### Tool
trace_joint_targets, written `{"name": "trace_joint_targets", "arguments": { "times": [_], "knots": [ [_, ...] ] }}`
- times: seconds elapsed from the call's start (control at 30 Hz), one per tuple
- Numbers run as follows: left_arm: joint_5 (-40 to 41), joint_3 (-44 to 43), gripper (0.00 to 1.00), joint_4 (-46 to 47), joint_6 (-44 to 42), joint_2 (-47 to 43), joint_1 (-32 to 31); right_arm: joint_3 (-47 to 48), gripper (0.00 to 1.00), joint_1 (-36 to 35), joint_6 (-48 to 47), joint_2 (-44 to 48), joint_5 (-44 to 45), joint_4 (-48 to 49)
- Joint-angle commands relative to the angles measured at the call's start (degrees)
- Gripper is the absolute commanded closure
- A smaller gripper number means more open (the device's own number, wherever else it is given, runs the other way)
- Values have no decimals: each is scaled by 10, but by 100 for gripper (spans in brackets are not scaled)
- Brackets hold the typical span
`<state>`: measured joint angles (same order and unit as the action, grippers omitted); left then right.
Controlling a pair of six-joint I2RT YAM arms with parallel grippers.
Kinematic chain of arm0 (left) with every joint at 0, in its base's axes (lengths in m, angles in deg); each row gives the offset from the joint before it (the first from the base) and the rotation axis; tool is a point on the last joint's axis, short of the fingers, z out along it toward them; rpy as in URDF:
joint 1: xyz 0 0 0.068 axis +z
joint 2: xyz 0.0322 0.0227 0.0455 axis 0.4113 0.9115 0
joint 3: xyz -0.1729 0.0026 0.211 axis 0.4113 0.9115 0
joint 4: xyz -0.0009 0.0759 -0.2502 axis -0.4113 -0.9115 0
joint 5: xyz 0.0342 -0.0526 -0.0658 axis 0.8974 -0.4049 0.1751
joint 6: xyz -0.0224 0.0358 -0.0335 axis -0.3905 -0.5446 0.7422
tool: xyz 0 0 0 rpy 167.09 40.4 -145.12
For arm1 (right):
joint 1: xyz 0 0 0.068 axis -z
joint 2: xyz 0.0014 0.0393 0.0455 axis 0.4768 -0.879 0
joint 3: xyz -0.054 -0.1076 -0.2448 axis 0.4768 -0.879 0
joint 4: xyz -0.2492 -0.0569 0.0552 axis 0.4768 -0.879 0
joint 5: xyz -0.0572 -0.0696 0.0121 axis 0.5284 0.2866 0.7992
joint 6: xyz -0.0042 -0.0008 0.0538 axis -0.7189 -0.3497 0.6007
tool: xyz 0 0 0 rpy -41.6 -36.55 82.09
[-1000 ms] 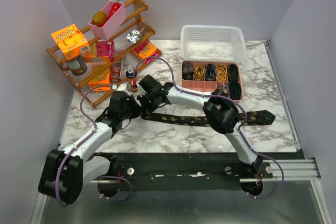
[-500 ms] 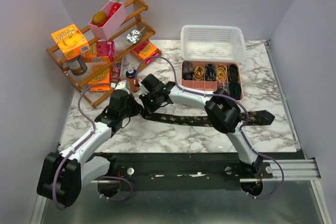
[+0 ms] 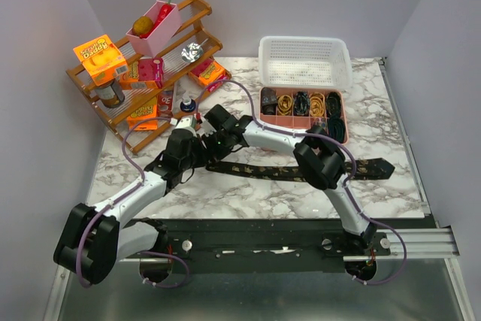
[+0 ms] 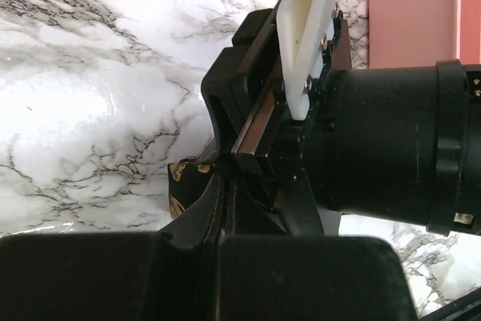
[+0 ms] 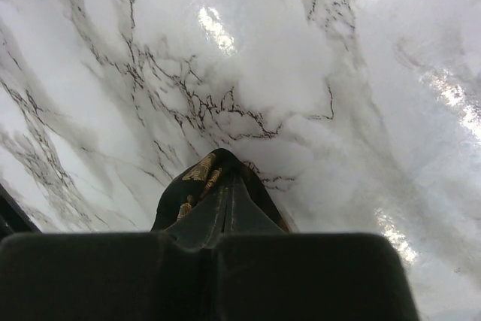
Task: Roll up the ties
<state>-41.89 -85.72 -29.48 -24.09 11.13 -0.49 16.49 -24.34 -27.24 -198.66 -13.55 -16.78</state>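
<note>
A long black tie (image 3: 285, 171) with a gold-brown pattern lies flat across the marble table, its wide pointed end at the right (image 3: 379, 168). Its narrow left end is where both grippers meet. My left gripper (image 3: 198, 154) is shut, with the tie's end (image 4: 183, 180) at its fingertips (image 4: 218, 178). My right gripper (image 3: 213, 145) is shut on the same end (image 5: 197, 176), fabric bunched around its tips (image 5: 228, 186). The right gripper's body (image 4: 259, 122) fills the left wrist view. Several bundled cords sit as coils in a pink divided tray (image 3: 262, 105).
A white mesh basket (image 3: 304, 62) stands behind the pink tray. A wooden rack (image 3: 105, 107) with boxes, a jar and a pink bin stands at the back left, close behind the grippers. A small bottle (image 3: 186, 105) stands by the rack.
My left gripper has moved right and farther in, closing up against the right gripper at the tie's narrow end. The right gripper has shifted slightly away from the arm bases.
</note>
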Motion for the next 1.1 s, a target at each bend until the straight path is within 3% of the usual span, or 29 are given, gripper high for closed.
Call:
{"name": "trace_joint_targets", "arguments": {
  "times": [0.0, 0.4, 1.07],
  "knots": [
    [26, 5, 100, 11, 1, 4, -9, 13, 99, 12, 5, 8, -30, -12],
    [79, -16, 100, -49, -25, -15, -12, -12, 99, 46, -2, 118, 12, -23],
    [42, -42, 100, 22, -22, 113, -92, -119, 99, 73, 10, 138, 47, -19]
  ]
}}
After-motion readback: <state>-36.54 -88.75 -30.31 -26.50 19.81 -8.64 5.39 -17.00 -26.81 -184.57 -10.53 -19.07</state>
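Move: The tie's folded near end lies just under the left hand, about 1 cm back, 2 cm to its right and roughly 4 cm below; the bottle stands some 13 cm ahead of the left hand and 5 cm to its left. For the right hand, that same end is right at its shut fingertips, about 1 cm below and otherwise level, while the pink organizer's middle is around 14 cm ahead and 29 cm to its right. The right hand, fingers kept shut, lifts off the tie's folded end and arcs up about 10 cm while going forward and to its right, then sinks again by half, finishing some 8 cm to the right over bare marble, nearer the pink organizer. Meanwhile the left hand, also still shut, drifts briefly left, then swings about 4 cm back to the right and sinks some 3 cm with a slight clockwise turn, bringing its fingertips down onto the tie's end. ##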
